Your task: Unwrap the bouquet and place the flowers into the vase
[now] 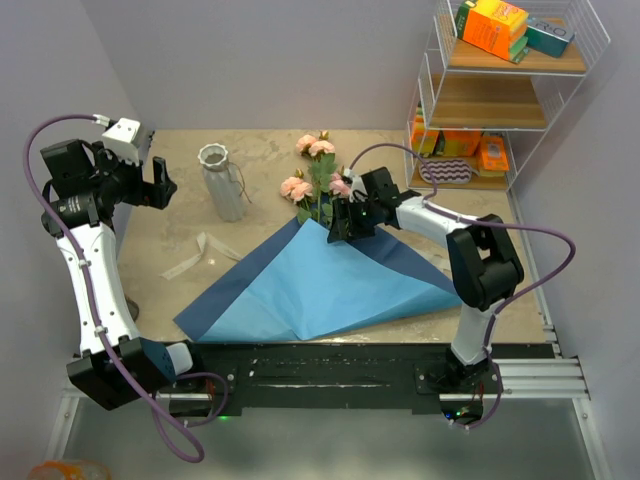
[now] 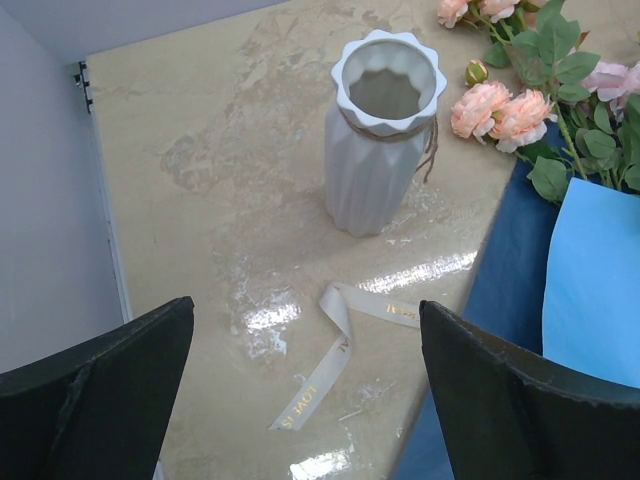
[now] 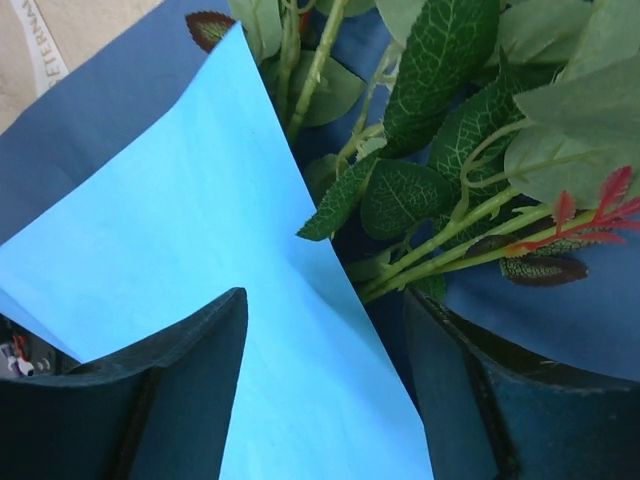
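Observation:
The bouquet lies partly wrapped. Its blue paper [image 1: 320,285] [image 2: 595,280] is still folded over on the table. The flowers [image 1: 318,170] [image 2: 500,110], pink roses with green leaves, rest at the paper's far corner. Their stems [image 3: 450,240] run under a lifted light blue flap [image 3: 200,230]. My right gripper [image 1: 345,222] [image 3: 325,295] is low over that corner, jaws apart, with the flap's edge between them and the stems just by the right finger. The white ribbed vase [image 1: 222,185] [image 2: 383,130] stands upright to the left. My left gripper [image 1: 155,185] [image 2: 306,305] hangs open left of the vase, holding nothing.
The beige ribbon [image 1: 200,255] [image 2: 335,350] lies loose on the table between the vase and the paper. A white wire shelf [image 1: 500,100] with boxes [image 1: 495,25] stands at the back right. Walls close in the left and far sides.

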Controlling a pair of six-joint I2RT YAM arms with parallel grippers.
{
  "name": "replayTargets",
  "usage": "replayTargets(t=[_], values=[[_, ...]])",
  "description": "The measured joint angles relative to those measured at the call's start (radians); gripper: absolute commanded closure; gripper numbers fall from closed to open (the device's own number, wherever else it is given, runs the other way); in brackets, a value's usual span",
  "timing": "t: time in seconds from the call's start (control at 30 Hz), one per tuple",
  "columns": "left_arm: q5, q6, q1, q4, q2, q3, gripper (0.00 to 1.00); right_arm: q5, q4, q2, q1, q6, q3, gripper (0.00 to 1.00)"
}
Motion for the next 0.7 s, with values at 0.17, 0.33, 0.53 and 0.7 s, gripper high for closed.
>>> replayTargets(t=[0.17,0.33,0.53,0.7], values=[[0.001,0.0,0.0,0.005,0.0,-0.007,0.01,-0.009,0.032,0.0,0.0,0.002,-0.04,0.54],[0.001,0.0,0.0,0.006,0.0,-0.013,0.01,-0.029,0.062,0.0,0.0,0.01,-0.074,0.79],[0.001,-0.001,0.0,0.007,0.0,-0.013,0.01,-0.034,0.071,-0.025,0.0,0.019,-0.077,0.9],[0.003,-0.002,0.0,0.007,0.0,-0.013,0.01,-0.046,0.07,-0.131,0.0,0.021,-0.077,0.92]])
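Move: The loose edge of the light-blue wrapping paper lies almost under the right hand, about 1 cm back and 2 cm below, running between its open fingers. The bouquet's stems start just ahead, their leafy middle some 4 cm ahead and 2 cm left; peach blooms are about 9 cm ahead and 9 cm left, and the vase stands roughly 5 cm ahead and 24 cm left. From the left hand that edge is some 36 cm to the right, about 2 cm ahead and 26 cm lower. The right fingers pinch the free edge of the light-blue paper beside the stems, closing from wide to nearly shut while the hand sinks about 1.5 cm and eases back 1 cm. Still tightening, the hand then turns upward and lifts straight up some 5 cm, away from the table, with only a slight tilt of the wrist. ##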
